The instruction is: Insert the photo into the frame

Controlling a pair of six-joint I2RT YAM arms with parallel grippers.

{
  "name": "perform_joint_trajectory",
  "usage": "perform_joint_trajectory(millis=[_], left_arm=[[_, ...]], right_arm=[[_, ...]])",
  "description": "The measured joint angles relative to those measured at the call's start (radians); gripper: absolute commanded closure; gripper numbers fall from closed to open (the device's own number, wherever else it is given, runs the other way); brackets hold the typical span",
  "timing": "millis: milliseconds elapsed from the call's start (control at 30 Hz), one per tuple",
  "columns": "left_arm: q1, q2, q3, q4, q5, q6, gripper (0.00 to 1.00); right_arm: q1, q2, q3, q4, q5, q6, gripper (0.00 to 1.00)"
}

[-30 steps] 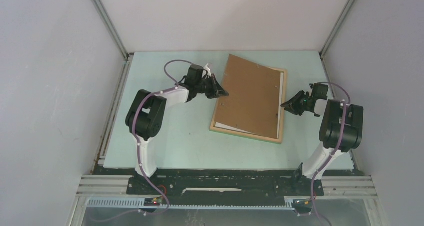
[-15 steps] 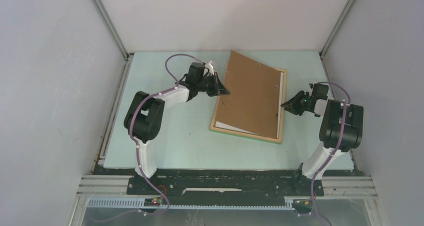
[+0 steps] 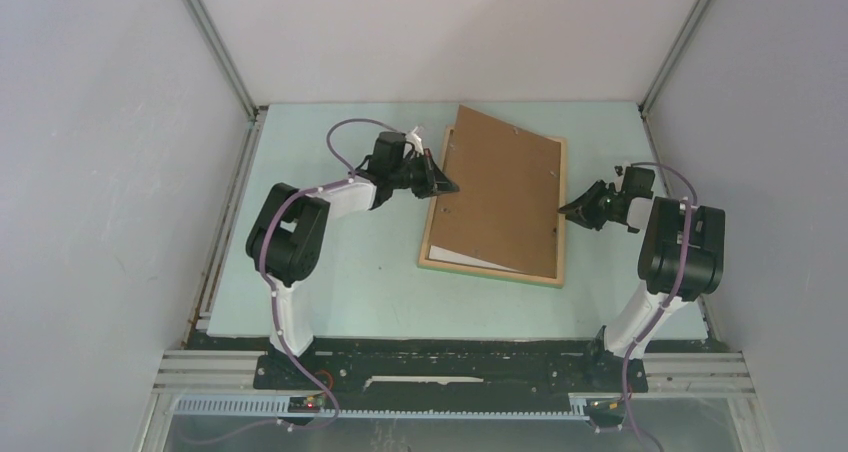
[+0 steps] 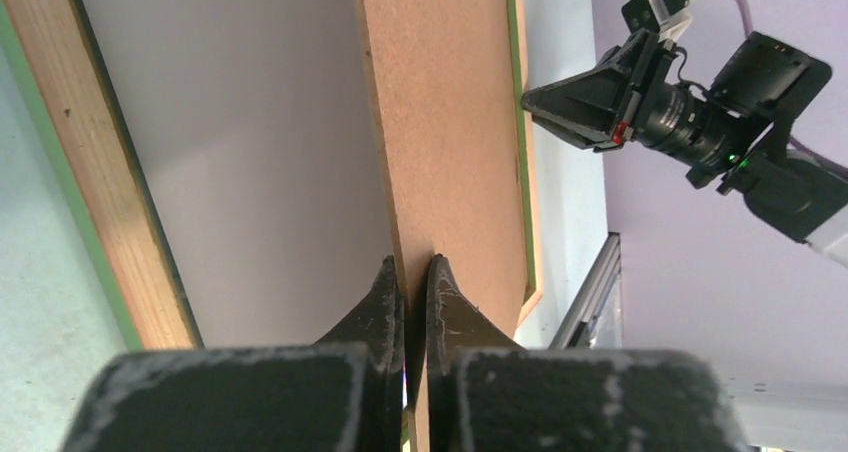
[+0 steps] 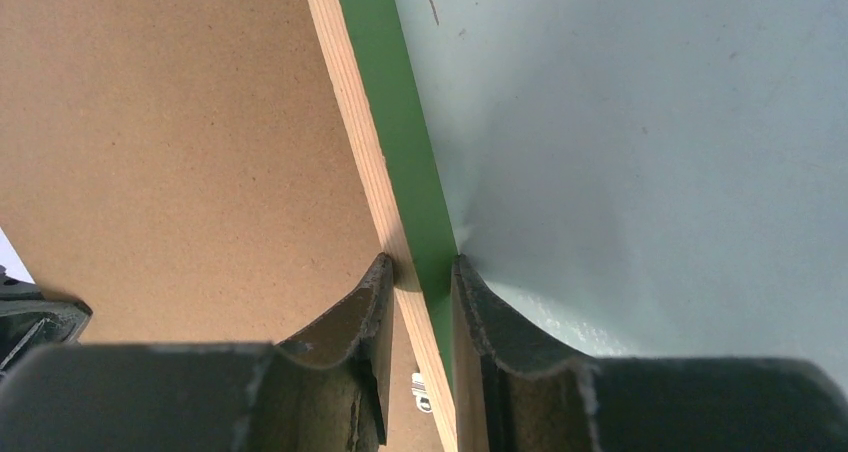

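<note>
The frame [image 3: 492, 270] lies flat on the table, light wood face up, with a green edge showing. The brown backing board, with small metal clips, rests slanted over it. The board's left edge is raised above the frame's white inner panel [image 4: 260, 152]. My left gripper [image 3: 447, 185] is shut on that raised edge [image 4: 412, 267]. My right gripper [image 3: 565, 210] is shut on the frame's right rail [image 5: 385, 102], one finger on the wood side and one on the green side [image 5: 420, 267].
The pale green mat [image 3: 340, 272] covers the table. White walls with aluminium posts [image 3: 215, 47] close in on the left, back and right. The black mounting rail [image 3: 450, 364] runs along the near edge.
The backing board now covers the white strip along the frame's right rail. The right gripper and frame have shifted slightly left. The left gripper stays on the board's edge.
</note>
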Motion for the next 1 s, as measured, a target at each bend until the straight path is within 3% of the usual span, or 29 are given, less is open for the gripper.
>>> perform_joint_trajectory(millis=[400,667,1000], left_arm=[[0.011,0.045,0.016,-0.043,-0.006,-0.055,0.95],[-0.013,0.023,0.047,-0.165,-0.111,0.004,0.62],[-0.096,0.015,0.123,-0.499,-0.393,0.219,0.35]], right_arm=[[0.000,0.001,0.000,0.001,-0.003,0.000,0.74],[0.000,0.005,0.000,0.006,-0.013,0.001,0.75],[0.011,0.013,0.000,0.029,-0.050,0.006,0.76]])
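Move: Some 9 cm below the left hand, about 5 cm to its left and 3 cm farther out, lies the middle of the frame's left rail; this hand still pinches the raised left edge of the brown backing board. The board's middle is roughly 12 cm to the hand's right, 3 cm farther out and 5 cm lower. The right hand straddles the frame's right rail; from it the left rail lies about 30 cm left, 3 cm farther out and 1 cm lower. Lowering the board's raised edge into the frame, the left hand first sinks about 2 cm while still pinching it, then opens its fingers wide and goes on down towards the left rail, drifting left and back, about 6 cm down in all, its left side rolling up some 30 degrees. The right hand keeps its fingers around the right rail and late on shifts about 1 cm left. ##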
